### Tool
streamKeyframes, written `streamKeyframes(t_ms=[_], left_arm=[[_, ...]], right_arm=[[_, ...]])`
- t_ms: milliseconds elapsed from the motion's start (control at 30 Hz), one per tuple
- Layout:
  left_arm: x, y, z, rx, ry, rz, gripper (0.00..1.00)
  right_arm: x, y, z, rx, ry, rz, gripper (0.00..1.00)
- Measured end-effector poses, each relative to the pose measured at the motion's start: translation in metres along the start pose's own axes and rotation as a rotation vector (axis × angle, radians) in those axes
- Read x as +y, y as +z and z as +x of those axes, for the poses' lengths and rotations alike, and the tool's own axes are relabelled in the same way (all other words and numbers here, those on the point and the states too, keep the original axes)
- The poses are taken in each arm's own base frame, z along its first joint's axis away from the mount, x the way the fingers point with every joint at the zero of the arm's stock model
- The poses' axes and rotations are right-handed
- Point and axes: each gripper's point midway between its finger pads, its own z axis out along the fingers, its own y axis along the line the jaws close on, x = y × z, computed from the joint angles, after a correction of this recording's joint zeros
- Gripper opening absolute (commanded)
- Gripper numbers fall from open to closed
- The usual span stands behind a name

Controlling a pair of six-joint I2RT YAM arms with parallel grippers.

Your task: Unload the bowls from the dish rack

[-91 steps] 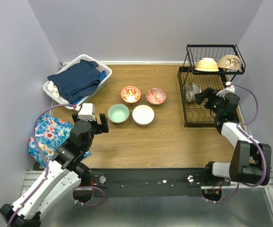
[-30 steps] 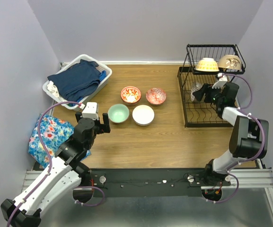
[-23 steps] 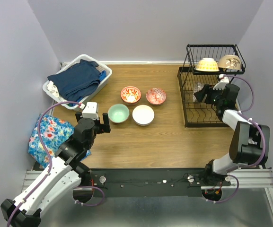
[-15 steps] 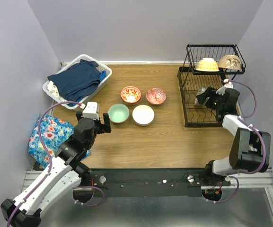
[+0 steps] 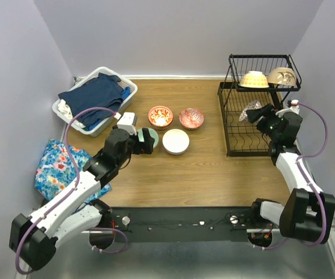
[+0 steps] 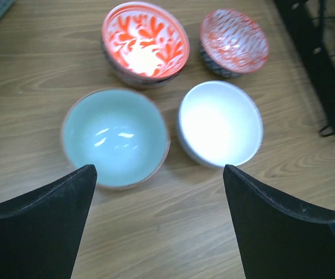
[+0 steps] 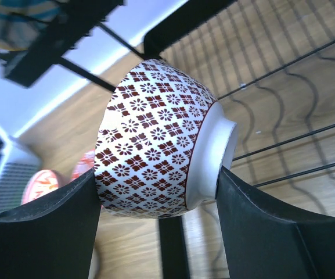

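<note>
My right gripper (image 7: 158, 174) is shut on a white bowl with a dark red pattern (image 7: 155, 157), held on its side over the lower tier of the black wire dish rack (image 5: 237, 145). A cream-yellow bowl (image 5: 254, 79) and a beige bowl (image 5: 281, 76) lie upside down on the upper tier. On the table stand a red-orange floral bowl (image 6: 145, 38), a red patterned bowl (image 6: 234, 40), a white bowl (image 6: 219, 123) and a mint green bowl (image 6: 115, 136). My left gripper (image 6: 158, 174) hangs open just before the mint and white bowls, holding nothing.
A white laundry basket (image 5: 129, 93) with dark blue clothes stands at the back left. A blue floral cloth (image 5: 57, 168) lies at the table's left edge. The rack's frame bar (image 7: 171, 247) runs just under the held bowl.
My right gripper has closed on the patterned bowl in the lower tier and raised it a little. My left arm has reached forward and right, up to the mint bowl.
</note>
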Motion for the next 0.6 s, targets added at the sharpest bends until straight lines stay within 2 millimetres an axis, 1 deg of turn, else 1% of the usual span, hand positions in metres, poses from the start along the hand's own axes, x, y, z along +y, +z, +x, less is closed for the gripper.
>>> streamKeyframes(t_ms=[100, 133, 200, 300, 367, 400, 500, 600], left_arm=[[-0.025, 0.014, -0.018, -0.013, -0.055, 0.077, 0.99], [-0.029, 0.016, -0.022, -0.017, -0.064, 0.090, 0.99], [-0.044, 0.025, -0.032, -0.023, -0.104, 0.139, 0.99], [-0.070, 0.043, -0.045, -0.020, -0.157, 0.207, 0.99], [-0.087, 0.052, -0.050, -0.011, -0.183, 0.250, 0.99], [-0.093, 0.056, -0.049, -0.003, -0.190, 0.264, 0.99], [-0.119, 0.070, -0.051, 0.018, -0.229, 0.323, 0.99], [-0.137, 0.082, -0.049, 0.044, -0.261, 0.360, 0.99]], right_arm=[[0.017, -0.007, 0.002, 0.002, 0.050, -0.047, 0.31], [0.026, -0.009, 0.006, 0.017, 0.065, -0.076, 0.31], [0.042, -0.012, 0.015, 0.050, 0.088, -0.127, 0.31], [0.065, -0.020, 0.028, 0.106, 0.115, -0.211, 0.31], [0.083, -0.027, 0.035, 0.145, 0.132, -0.280, 0.31], [0.093, -0.031, 0.037, 0.159, 0.136, -0.318, 0.31], [0.116, -0.043, 0.045, 0.199, 0.163, -0.426, 0.31], [0.132, -0.055, 0.054, 0.240, 0.185, -0.508, 0.31]])
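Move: The patterned bowl, already held in the right gripper, lies about 44 cm to the right of the left hand, 12 cm farther out and roughly level with it. Below the left hand, the green bowl sits some 6 cm ahead and 3 cm left, and the white bowl 6 cm ahead and 12 cm right, both about 15 cm down. The left gripper is about 47 cm left of the right hand, 12 cm back, at much its height; the yellow bowl is some 14 cm ahead of the right hand, 3 cm left and slightly higher. Bring the open left gripper about 15 cm to the right, rising and reaching a little forward, past over the white bowl towards the patterned bowl, rolling its right side up. Meanwhile keep the right gripper's hold and carry the bowl left out over the rack's side, drawing back and lifting somewhat, while swinging the wrist some 30 degrees counter-clockwise and tipping its left side up. ##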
